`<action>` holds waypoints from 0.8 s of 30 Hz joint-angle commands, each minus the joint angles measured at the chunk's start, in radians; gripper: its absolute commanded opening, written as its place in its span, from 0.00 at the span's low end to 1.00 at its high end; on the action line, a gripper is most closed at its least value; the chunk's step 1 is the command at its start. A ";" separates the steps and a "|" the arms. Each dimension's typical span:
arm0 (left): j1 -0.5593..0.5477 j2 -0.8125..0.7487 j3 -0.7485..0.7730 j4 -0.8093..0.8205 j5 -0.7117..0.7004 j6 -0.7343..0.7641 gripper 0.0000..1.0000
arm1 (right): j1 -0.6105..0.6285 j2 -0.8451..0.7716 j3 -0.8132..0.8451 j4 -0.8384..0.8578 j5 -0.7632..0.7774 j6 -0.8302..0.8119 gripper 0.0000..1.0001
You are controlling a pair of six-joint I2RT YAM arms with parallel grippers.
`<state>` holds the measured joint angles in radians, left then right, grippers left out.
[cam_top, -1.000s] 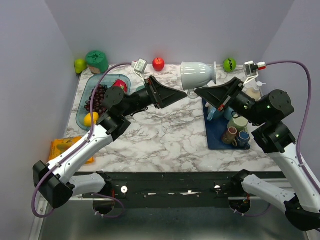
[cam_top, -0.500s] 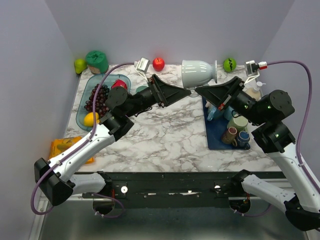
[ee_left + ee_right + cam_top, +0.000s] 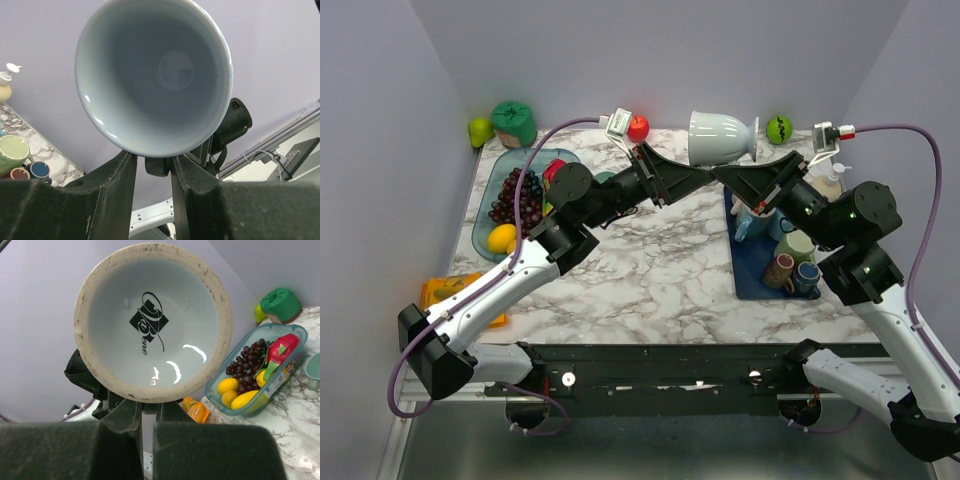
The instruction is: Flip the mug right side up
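Observation:
A white mug [image 3: 720, 138] hangs in the air on its side, mouth to the left and base to the right. My right gripper [image 3: 722, 176] is shut under it, holding it from below; the right wrist view faces its printed base [image 3: 152, 322] above the right gripper [image 3: 148, 407]. My left gripper [image 3: 703, 177] meets it from the left. The left wrist view looks into the mug's mouth [image 3: 155, 75]. The left gripper [image 3: 152, 162] stands partly open just under the rim, with the right gripper's dark tip showing in the gap. The handle is hidden.
A clear fruit container [image 3: 496, 192] with grapes and lemons sits at the left, an orange packet [image 3: 445, 295] nearer. A blue tray [image 3: 752, 282] with several mugs lies under the right arm. A red apple [image 3: 638, 127], a green apple [image 3: 779, 128] and a soap bottle [image 3: 827, 180] line the back.
The left gripper has moved right, up to the mug's underside, and its jaws have narrowed. The mug has moved slightly toward the back with the right gripper.

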<state>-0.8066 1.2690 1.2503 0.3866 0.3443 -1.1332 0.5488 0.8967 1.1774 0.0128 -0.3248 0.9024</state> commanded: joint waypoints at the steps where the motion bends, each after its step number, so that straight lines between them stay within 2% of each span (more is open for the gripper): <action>1: -0.008 0.007 0.031 -0.008 -0.086 0.047 0.38 | 0.023 -0.010 -0.016 0.061 -0.043 0.023 0.01; 7: -0.009 0.003 0.020 0.032 -0.120 0.055 0.31 | 0.030 -0.008 -0.041 0.052 -0.043 0.021 0.01; 11: -0.009 0.000 0.011 0.063 -0.123 0.069 0.00 | 0.031 -0.015 -0.059 0.018 -0.030 0.021 0.01; 20: -0.008 -0.026 0.001 0.040 -0.142 0.145 0.00 | 0.030 -0.001 -0.051 -0.079 0.024 0.032 0.01; 21: -0.008 -0.028 0.000 0.026 -0.149 0.151 0.00 | 0.030 0.002 -0.048 -0.086 0.038 0.033 0.02; 24: -0.009 -0.036 -0.014 0.014 -0.156 0.156 0.00 | 0.030 0.001 -0.044 -0.108 0.059 0.032 0.16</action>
<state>-0.8131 1.2648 1.2465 0.3565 0.2687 -1.0622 0.5526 0.8921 1.1320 0.0105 -0.2481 0.9340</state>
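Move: The pale mug hangs sideways in mid-air, its mouth towards the left hand and its foot towards the right. Its middle is about 4 cm ahead of both hand points, 4 cm above them and 1 cm to their right. Some 40 cm below both hands, the mint mug stands roughly 37 cm ahead and 21 cm to their left, and the mug tray about 16 cm ahead and 21 cm to their right. Closing in place from a part-open gap, the left fingers pinch the pale mug's handle beside the right fingertips, while that hand eases about 1 cm forward and turns some 5 degrees counter-clockwise. The right hand keeps its grip on the handle, drifting about 1.5 cm forward and as much down with a slight downward tilt. ##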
